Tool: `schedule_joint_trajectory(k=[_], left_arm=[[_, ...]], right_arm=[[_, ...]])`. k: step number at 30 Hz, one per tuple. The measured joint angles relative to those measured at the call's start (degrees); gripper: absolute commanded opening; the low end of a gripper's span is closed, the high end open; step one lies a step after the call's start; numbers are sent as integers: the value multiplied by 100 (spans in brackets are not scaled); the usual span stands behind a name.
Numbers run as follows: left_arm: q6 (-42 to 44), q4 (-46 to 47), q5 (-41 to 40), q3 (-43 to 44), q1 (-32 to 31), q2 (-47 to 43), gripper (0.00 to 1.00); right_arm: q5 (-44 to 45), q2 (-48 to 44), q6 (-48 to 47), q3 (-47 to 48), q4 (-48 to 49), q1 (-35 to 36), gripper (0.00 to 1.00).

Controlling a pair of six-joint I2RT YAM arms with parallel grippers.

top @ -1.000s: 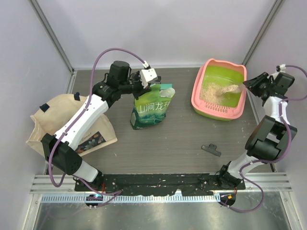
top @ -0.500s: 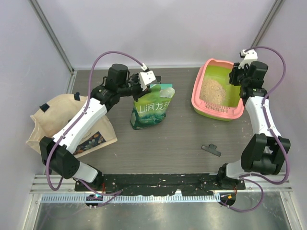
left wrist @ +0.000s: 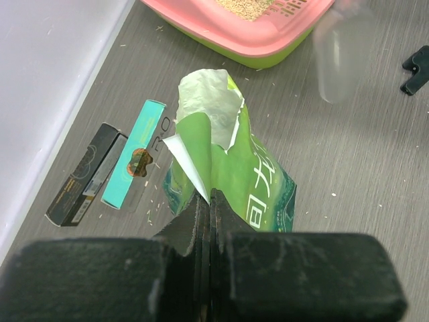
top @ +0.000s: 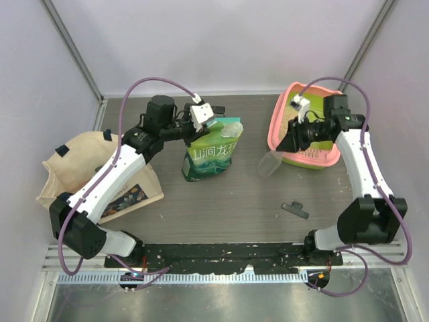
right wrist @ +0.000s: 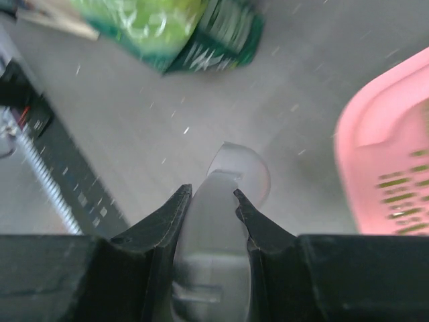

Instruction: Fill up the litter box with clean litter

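Observation:
The litter box (top: 314, 159), pink-rimmed with a green basin, stands at the back right, partly under my right arm. A patch of clean litter (top: 287, 119) lies in it, and the left wrist view shows the litter (left wrist: 249, 5) too. My right gripper (top: 285, 143) is over the left rim of the box, shut on the handle of a clear plastic scoop (top: 269, 164), which hangs empty above the table. In the right wrist view the scoop (right wrist: 236, 169) sticks out between the fingers of that gripper (right wrist: 213, 193). My left gripper (left wrist: 211, 199) is shut on the top edge of the upright green bag (top: 209, 155).
A beige tote bag (top: 87, 176) lies at the left. A black clip (top: 295, 209) rests on the table in front of the litter box. A teal box (left wrist: 137, 154) and a black box (left wrist: 84, 178) lie behind the green bag. Walls close the back and sides.
My right arm swung left out of the litter box, carrying the scoop to a spot over the table between the box and the green bag. The left arm barely moved.

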Motion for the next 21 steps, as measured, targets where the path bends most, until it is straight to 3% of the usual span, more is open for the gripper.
schedule_joint_trajectory(k=[5,12,15,17,18,20,21], left_arm=[[-22,0,-2,-83,0,-92,0],[-22,2,-26,-341,0,-374,0],[-26,2,-52,-407,0,-461,0],[-33,0,-59,-439,0,-494,0],[-42,0,-61,-452,0,-501,0],[-50,0,-63,-461,0,-509,0],[-57,2,-63,-461,0,-509,0]], right_arm=[[-74,1106,-1185,120,-1563,413,5],[317,2081,-1349,332,-2039,820,15],[509,2376,-1154,732,-1858,944,29],[595,2546,-949,925,-1755,1016,45],[621,2610,-863,994,-1746,1040,48],[782,2761,-715,1163,-1637,1082,61],[863,2830,-675,1220,-1550,1091,63]])
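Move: The right hand holds the empty scoop, which is bound for the bare table roughly 5 cm back, 5 cm to the left and 23 cm below. The litter box's middle is about 13 cm ahead, 13 cm right and 18 cm down; the litter bag some 20 cm left, 2 cm ahead, 13 cm lower; the black clip 15 cm back, 6 cm right, on the table. From the left hand the spot is about 18 cm right, 8 back and 28 below. The right hand sinks some 12 cm beside the litter box towards the bare table, edging 4 cm left and first drawing back about 5 cm before coming forward again, while the wrist tips the fingers some 30 degrees further down and turns a little counter-clockwise. Near the end its fingers begin to open around the scoop's handle, and the left hand, still pinching the bag's top, eases about 2 cm back and slightly left. ##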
